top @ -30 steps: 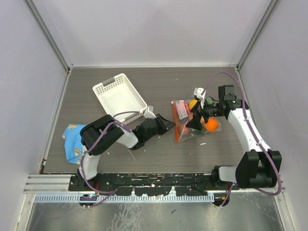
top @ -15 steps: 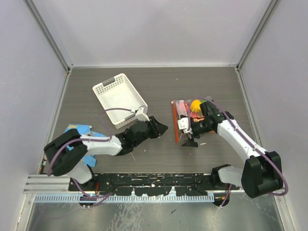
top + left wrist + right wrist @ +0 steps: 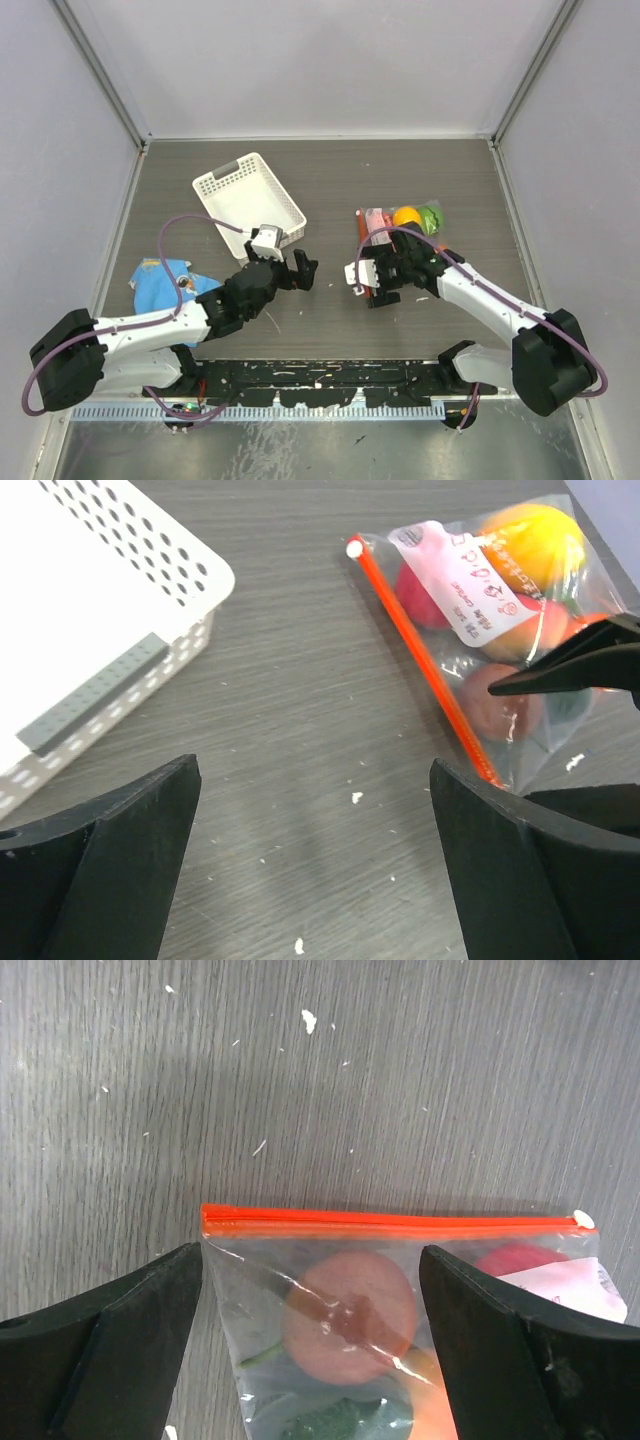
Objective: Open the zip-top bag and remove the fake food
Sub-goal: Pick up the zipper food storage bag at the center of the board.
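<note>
The zip-top bag (image 3: 398, 228) lies flat right of centre, its orange zip strip (image 3: 390, 1222) facing left. The fake food is inside it: a peach fruit (image 3: 350, 1315), a red one (image 3: 520, 1260), a dark green one (image 3: 340, 1425) and a yellow-orange one (image 3: 535, 535). My right gripper (image 3: 368, 280) is open and straddles the near end of the bag just behind the zip, one finger (image 3: 110, 1330) on each side. My left gripper (image 3: 288, 268) is open over bare table left of the zip, and holds nothing (image 3: 315, 860).
A white perforated basket (image 3: 248, 198) stands at the back left, close to the left gripper. A blue printed cloth (image 3: 158, 285) lies at the left edge. Small white crumbs dot the grey wood-grain table (image 3: 300, 710).
The left gripper opened wide and drew back left, away from the bag. The right gripper moved left and down to the zip end of the bag.
</note>
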Controlling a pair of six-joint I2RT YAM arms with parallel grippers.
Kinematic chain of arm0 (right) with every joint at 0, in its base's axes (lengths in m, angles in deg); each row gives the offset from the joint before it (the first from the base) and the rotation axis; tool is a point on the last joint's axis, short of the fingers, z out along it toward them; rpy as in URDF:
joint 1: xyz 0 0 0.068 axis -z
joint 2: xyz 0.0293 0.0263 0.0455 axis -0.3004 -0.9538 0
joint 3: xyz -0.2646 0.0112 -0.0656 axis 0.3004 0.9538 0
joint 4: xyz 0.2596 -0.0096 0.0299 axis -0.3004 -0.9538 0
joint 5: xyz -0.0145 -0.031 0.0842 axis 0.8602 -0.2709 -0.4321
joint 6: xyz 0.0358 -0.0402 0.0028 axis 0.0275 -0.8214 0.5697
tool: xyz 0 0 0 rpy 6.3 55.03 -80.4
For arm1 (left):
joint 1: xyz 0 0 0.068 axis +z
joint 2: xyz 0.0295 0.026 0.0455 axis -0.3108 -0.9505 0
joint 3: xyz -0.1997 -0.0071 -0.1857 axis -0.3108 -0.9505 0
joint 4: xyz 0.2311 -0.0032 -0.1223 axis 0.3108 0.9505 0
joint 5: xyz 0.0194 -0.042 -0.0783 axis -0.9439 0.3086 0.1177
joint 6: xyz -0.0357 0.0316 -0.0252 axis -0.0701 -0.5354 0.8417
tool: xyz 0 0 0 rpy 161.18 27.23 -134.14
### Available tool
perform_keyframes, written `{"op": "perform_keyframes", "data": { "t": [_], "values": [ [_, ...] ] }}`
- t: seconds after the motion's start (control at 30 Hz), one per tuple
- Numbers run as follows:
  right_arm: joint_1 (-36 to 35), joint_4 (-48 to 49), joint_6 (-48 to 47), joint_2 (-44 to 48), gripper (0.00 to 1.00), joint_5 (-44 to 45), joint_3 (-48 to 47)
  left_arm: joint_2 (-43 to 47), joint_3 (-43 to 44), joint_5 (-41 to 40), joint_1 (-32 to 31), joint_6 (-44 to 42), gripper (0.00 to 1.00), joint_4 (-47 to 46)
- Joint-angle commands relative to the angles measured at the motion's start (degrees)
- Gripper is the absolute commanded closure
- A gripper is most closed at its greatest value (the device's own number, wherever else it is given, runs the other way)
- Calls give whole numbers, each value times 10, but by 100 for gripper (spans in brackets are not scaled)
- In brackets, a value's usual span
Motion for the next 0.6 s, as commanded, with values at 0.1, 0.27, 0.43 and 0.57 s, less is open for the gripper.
{"op": "perform_keyframes", "data": {
  "t": [0.1, 0.27, 0.43, 0.57],
  "values": [
    [-35, 115, 11, 12, 10, 103, 41, 32, -39, -43, 5, -81, 2, -95],
    [-37, 134, 22, 7, 22, 122, 49, 18, -46, -2, 13, -131, 2, -133],
    [-37, 138, 20, 4, 36, 128, 52, 12, -48, 19, 13, -176, 2, -162],
    [-37, 152, 23, 2, 50, 140, 56, -2, -57, 38, 13, -192, 2, -189]
  ]
}}
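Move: The zipper food storage bag lies under and beyond the right hand: its middle is about 6 cm ahead, 6 cm to the right and 4 cm below. Its orange zip strip has its middle roughly 5 cm ahead and 4 cm to the left. Inside the bag, the dull red fruit sits 2 cm ahead and 1 cm right, the yellow one some 14 cm ahead and 7 cm right. From the left hand, the bag's middle is about 6 cm ahead, 24 cm right and well below. Lower the right gripper about 2 cm over the near end of the bag's zip edge, then ease it some 2 cm forward and slightly right, tipping the wrist about 10 degrees. As it goes, draw the wide-open fingers in to a little over half open around the clear film beside the strip, not shutting them yet. ##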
